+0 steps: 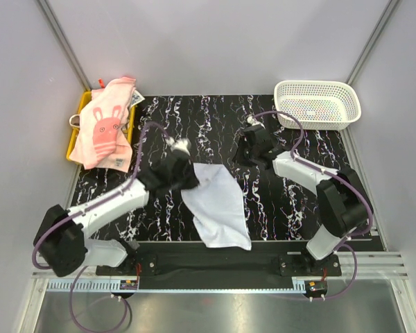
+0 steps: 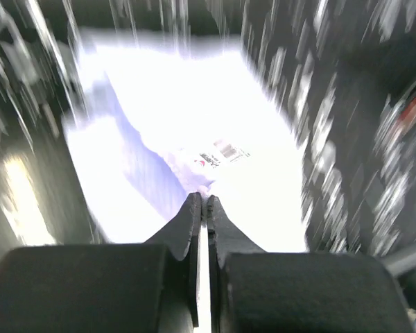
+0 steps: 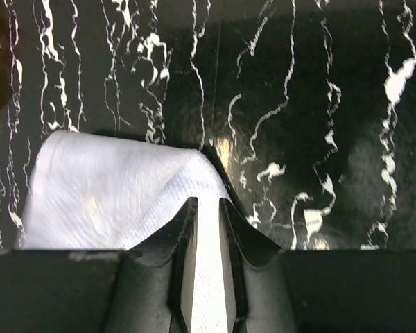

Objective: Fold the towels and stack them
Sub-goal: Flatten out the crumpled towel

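A pale blue-white towel (image 1: 218, 201) lies partly spread on the black marbled table, hanging toward the near edge. My left gripper (image 1: 191, 172) is shut on its upper left corner. In the left wrist view the jaws (image 2: 204, 198) pinch the towel (image 2: 194, 90) just below its small label (image 2: 225, 151). My right gripper (image 1: 238, 161) hovers over the upper right corner. In the right wrist view its jaws (image 3: 208, 202) are partly open near a raised fold of the towel (image 3: 104, 201). More towels, among them a pink one with a rabbit face (image 1: 105, 132), are piled at the back left.
The pink pile sits on a yellow tray (image 1: 74, 142) at the table's left edge. A white lattice basket (image 1: 317, 104) stands at the back right corner. Grey walls close in both sides. Purple cables loop off both arms.
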`<action>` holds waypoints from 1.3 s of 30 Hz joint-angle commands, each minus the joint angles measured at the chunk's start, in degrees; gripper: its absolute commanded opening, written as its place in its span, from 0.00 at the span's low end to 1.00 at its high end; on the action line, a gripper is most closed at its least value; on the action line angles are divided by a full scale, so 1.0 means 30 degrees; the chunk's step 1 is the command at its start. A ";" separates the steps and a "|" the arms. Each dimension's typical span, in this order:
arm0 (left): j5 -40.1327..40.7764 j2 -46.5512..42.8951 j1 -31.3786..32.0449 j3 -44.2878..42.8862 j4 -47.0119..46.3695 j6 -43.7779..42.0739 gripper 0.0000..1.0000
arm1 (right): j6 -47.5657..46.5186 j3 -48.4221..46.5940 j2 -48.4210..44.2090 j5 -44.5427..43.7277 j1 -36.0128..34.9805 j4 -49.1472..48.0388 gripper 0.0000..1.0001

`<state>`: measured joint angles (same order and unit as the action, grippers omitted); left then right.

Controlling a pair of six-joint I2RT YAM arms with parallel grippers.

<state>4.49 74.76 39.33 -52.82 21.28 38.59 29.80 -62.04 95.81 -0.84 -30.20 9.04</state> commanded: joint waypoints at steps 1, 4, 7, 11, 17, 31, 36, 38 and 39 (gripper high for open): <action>0.1517 -0.0954 0.3521 0.3911 -0.1233 0.2570 0.00 | -0.0002 0.0523 -0.1524 -0.0569 -0.0130 0.0209 0.26; 0.2544 -0.1043 0.6395 0.6227 -0.1641 0.5499 0.00 | -0.0469 0.0525 -0.2082 -0.0830 -0.0539 0.0794 0.29; 0.2837 -0.0868 0.8067 0.7524 -0.2668 0.8107 0.00 | -0.1172 0.0320 -0.2375 -0.1214 -0.1446 0.1527 0.32; 0.4241 -0.1334 0.9592 0.8755 -0.1971 1.1008 0.00 | -0.2343 0.0056 -0.2114 -0.1127 -0.2736 0.1792 0.39; 0.7579 -0.5520 1.1380 0.8643 0.1829 1.4115 0.00 | -0.3546 -0.1987 -0.0155 -0.0920 -0.4787 0.2054 0.45; 0.8903 -1.0330 1.2201 1.0193 0.4684 1.6140 0.00 | -0.4543 -0.9846 0.6206 0.0925 -0.7570 0.5277 0.47; 0.8699 -1.1149 1.2465 1.1187 0.4713 1.6960 0.00 | -0.4573 -1.0111 0.7203 0.0838 -0.8391 0.5689 0.50; 0.8669 -1.1326 1.2495 1.1365 0.4889 1.7166 0.00 | -0.4398 -0.9878 0.7350 0.0750 -0.8655 0.5543 0.51; 0.8611 -1.1443 1.2524 1.1424 0.4977 1.7195 0.00 | -0.4310 -0.9818 0.7408 0.0720 -0.8685 0.5397 0.52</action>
<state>28.34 41.56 76.47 -19.57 35.75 87.83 17.12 -90.02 117.99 0.89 -55.20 25.17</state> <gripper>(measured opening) 0.024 0.512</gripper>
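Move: The left hand already holds the towel's tagged corner, and the table's front edge, where the corner is being taken, lies about 18 cm back, 3 cm left and 12 cm below. The towel's middle is roughly 5 cm back and 6 cm right of this hand, its far edge about 11 cm ahead and 4 cm right. From the empty right hand, the towel's left edge lies some 9 cm back, 17 cm left and 8 cm below; the far right corner is about 2 cm ahead and 4 cm left. Back and down in one quick sweep of about 15 cm, the left hand draws the pinched corner towards the table's front edge, then rises briefly, sinks again and eases left, keeping its grip. The right hand swings left over the towel by some 19 cm and back about 10, turning roughly 35 degrees counter-clockwise as its fingers open wider, and sinks at the end towards the towel's far left corner without visible contact. ##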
